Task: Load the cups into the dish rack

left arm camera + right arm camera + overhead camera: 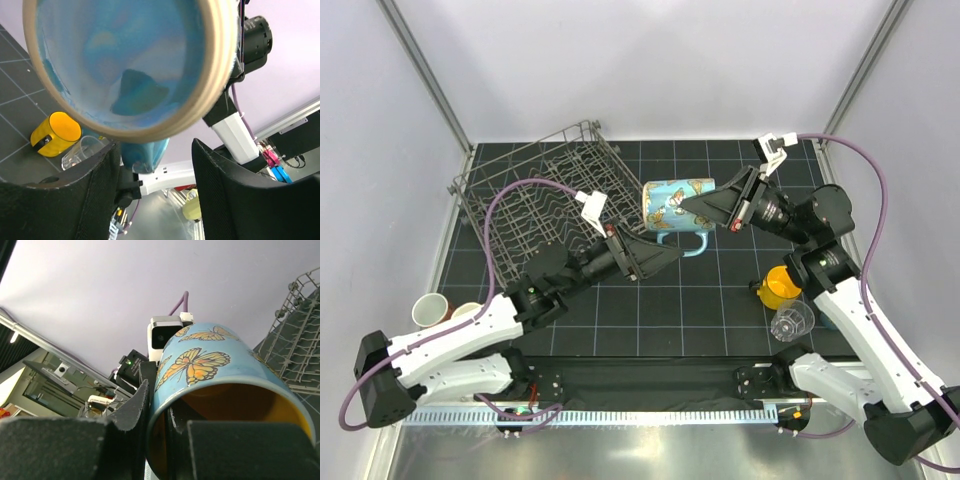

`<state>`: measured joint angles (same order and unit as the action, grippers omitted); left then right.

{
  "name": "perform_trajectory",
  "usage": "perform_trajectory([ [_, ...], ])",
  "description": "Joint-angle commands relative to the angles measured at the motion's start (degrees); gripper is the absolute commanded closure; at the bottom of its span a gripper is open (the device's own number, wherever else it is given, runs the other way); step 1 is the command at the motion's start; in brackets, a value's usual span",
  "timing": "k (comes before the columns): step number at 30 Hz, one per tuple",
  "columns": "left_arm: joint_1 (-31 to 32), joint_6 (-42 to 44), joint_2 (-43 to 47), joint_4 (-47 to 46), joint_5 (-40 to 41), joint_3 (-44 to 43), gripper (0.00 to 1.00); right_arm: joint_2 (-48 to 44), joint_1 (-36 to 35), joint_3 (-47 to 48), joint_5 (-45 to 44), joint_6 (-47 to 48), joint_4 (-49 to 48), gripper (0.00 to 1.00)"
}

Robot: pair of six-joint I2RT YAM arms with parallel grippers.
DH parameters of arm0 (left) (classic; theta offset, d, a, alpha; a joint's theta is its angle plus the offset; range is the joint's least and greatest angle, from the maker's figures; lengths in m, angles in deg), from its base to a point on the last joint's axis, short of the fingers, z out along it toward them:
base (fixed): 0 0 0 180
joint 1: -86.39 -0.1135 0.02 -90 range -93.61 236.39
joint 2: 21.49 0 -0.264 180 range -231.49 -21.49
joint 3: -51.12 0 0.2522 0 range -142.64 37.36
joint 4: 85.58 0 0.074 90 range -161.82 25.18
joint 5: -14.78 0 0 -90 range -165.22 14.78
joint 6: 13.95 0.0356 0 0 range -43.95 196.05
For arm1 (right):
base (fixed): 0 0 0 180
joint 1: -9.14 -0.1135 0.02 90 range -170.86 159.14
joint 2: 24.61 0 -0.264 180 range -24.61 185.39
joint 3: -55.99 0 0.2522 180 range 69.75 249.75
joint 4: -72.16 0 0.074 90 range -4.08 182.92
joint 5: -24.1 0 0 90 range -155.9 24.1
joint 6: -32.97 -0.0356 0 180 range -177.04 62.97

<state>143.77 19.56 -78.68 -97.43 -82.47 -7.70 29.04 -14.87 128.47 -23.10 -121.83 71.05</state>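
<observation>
A light blue mug with orange butterflies (678, 205) hangs on its side above the mat. My right gripper (715, 208) is shut on its rim, one finger inside the orange interior and one outside (159, 405). The mug (215, 370) fills the lower right of the right wrist view. My left gripper (660, 258) is open just below the mug's handle (688, 243). In the left wrist view the mug's base (130, 65) looms above the open fingers (155, 195), and the handle (145, 152) sits by the left finger without being clamped. The grey wire dish rack (535, 190) stands at the back left.
A yellow cup (780, 287) and a clear tumbler (792, 322) stand at the front right, both also in the left wrist view as the yellow cup (55, 134) and tumbler (82, 151). Two cream cups (430, 309) sit off the mat's left edge. The rack (295, 340) shows at the right wrist view's right.
</observation>
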Motion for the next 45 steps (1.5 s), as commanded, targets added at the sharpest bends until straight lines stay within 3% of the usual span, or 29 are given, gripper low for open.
perform_trajectory([
  [1,1.5,1.8,-1.4,-6.2,3.5,-3.1,0.43,-2.8,-0.1,-0.3,-0.4,-5.3,-15.1,0.96],
  [8,3.6,2.8,-4.1,-12.1,6.5,-4.1,0.55,-4.6,-0.1,-4.4,-1.6,-7.7,-18.8,0.96],
  [14,5.5,4.5,-4.4,-13.4,12.3,-3.8,0.73,-6.1,-0.1,-7.0,-3.0,-9.7,-21.2,0.96],
  [18,6.0,4.6,-4.8,-15.8,15.2,-3.2,0.99,-6.5,-0.2,-8.4,-2.8,-10.2,-21.3,0.96],
  [22,6.5,6.0,-5.2,-18.6,16.0,-2.9,1.0,-7.2,-0.2,-9.1,-2.9,-8.4,-18.3,0.96],
  [27,6.5,7.6,-2.8,-18.8,20.2,0.0,1.0,-9.1,-0.2,-5.6,-5.5,5.2,1.8,0.78],
  [30,6.5,11.7,0.1,-16.7,24.8,1.1,1.0,-10.0,-0.2,-5.9,-7.5,9.3,6.5,0.71],
  [34,6.4,16.9,3.0,-14.2,27.5,1.9,1.0,-9.8,-0.2,-5.6,-8.9,13.0,11.1,0.54],
  [37,6.5,21.7,5.0,-6.2,28.1,-1.7,1.0,-9.8,-0.2,-4.0,-11.9,18.4,17.7,0.51],
  [38,6.5,22.6,5.4,0.3,28.8,-2.8,1.0,-9.9,-0.1,-1.9,-13.5,21.0,23.6,0.51],
  [41,6.4,25.5,7.5,7.9,33.8,-4.6,1.0,-10.1,-0.2,1.9,-22.0,29.4,33.6,0.5],
  [45,5.6,29.1,9.5,21.0,43.5,-9.2,1.0,-12.1,-0.1,2.3,-27.8,36.3,38.5,0.5],
])
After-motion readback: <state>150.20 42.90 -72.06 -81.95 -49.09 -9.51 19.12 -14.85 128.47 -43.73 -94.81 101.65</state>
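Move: The blue cup's handle is just off the left fingertips: about 2 cm ahead, 2 cm to their right and 1 cm above. The cup body lies on its side some 6 cm ahead, level sideways, and 4 cm above that gripper; the dish rack's middle is roughly 24 cm ahead, 24 cm left and 30 cm below it. From the right hand, which still pinches the cup's rim, the handle is about 4 cm back, 2 cm left and 6 cm below. Ease the left gripper about 2 cm right and 2 cm up and close it on the handle, while the right draws its held rim back 2 cm. Then open the right fingers off the rim and drop that hand about 8 cm, also forward and right, clear of the cup. Carry the cup left some 8 cm, forward and slightly down, towards the rack, turning about 30 degrees counter-clockwise with the left side rolling up. ##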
